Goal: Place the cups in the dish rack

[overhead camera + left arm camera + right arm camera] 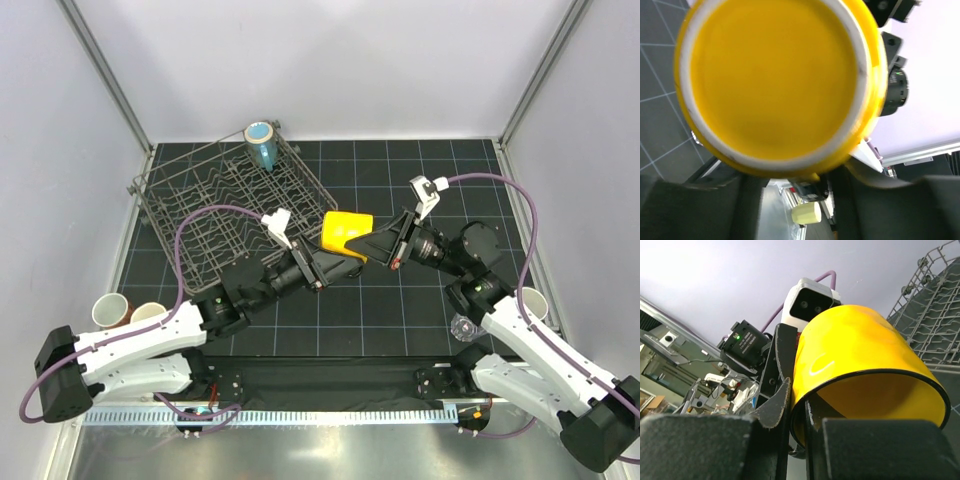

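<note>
A yellow cup (345, 232) hangs on its side in mid-air between both arms, right of the grey wire dish rack (200, 200). My right gripper (388, 246) is shut on its rim, one finger inside the mouth and one outside (800, 405). My left gripper (330, 262) is at the cup's base, and that yellow base (775, 75) fills the left wrist view above its fingers (690, 205). Whether those fingers touch the cup is hidden. A light blue cup (262, 143) stands in the rack's far corner.
A brown cup and a cream cup sit at the mat's left edge. A clear tumbler (465, 325) and another cup (535, 302) stand by the right arm. Grey walls and metal posts enclose the black gridded mat (380, 310).
</note>
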{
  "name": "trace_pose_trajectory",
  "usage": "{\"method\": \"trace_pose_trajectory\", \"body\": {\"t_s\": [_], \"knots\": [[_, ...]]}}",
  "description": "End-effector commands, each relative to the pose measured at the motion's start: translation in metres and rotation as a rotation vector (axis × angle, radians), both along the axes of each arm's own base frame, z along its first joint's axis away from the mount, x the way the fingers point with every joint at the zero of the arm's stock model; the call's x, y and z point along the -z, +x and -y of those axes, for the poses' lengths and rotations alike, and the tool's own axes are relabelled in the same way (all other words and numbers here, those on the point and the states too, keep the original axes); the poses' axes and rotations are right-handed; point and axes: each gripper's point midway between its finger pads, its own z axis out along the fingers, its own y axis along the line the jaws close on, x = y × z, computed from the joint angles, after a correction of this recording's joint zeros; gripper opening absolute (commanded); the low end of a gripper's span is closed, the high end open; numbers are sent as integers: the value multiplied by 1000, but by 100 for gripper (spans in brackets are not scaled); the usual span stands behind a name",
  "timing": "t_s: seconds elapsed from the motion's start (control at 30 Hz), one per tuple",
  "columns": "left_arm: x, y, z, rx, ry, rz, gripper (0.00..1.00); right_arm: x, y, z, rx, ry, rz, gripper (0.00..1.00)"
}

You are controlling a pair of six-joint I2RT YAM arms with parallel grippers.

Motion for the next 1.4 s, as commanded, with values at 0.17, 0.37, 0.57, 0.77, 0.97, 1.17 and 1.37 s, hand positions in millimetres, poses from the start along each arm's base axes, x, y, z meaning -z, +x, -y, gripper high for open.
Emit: {"method": "trace_pose_trajectory", "body": {"t_s": [0.17, 0.37, 0.57, 0.77, 0.97, 1.17, 1.37], "knots": [[-25, 7, -5, -52, -71, 64, 0, -32, -19, 7, -16, 72, 133, 6], [-23, 20, -21, -151, 69, 91, 0, -14, 7, 12, 136, -125, 110, 46], [-11, 44, -65, -315, 374, 146, 0, 39, 48, 44, 402, -445, 5, 76], [15, 112, -123, -438, 644, 70, 0, 68, 56, 70, 513, -600, -20, 76], [28, 193, -187, -651, 822, 13, 0, 79, 48, 85, 542, -652, -17, 76], [64, 277, -221, -789, 988, -60, 0, 82, 44, 98, 587, -670, -17, 76], [87, 320, -243, -919, 1012, -162, 0, 85, 35, 112, 621, -692, -30, 76]]}}
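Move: The yellow cup hangs in the air in the right hand's pinch, its middle about 2 cm forward, 2 cm left and 3 cm below that hand. From the left hand, whose half-open fingers already straddle the handle, the cup's middle is some 6 cm ahead and 2 cm left, about level. The dish rack's middle lies about 26 cm ahead, 25 cm left and 26 cm below the left hand; the blue cup in it, roughly 41 cm ahead, 20 cm left, 20 cm below. The yellow cup changes hands: the left fingers close on its handle, then the right fingers open, come free of the rim and draw off about 10 cm right and 8 cm down. The left hand swings the cup some 29 cm forward and 22 cm left, sinking about 14 cm mostly late, over the rack towards the blue cup, while the wrist rolls and turns counter-clockwise until the fingers point forward and down. ##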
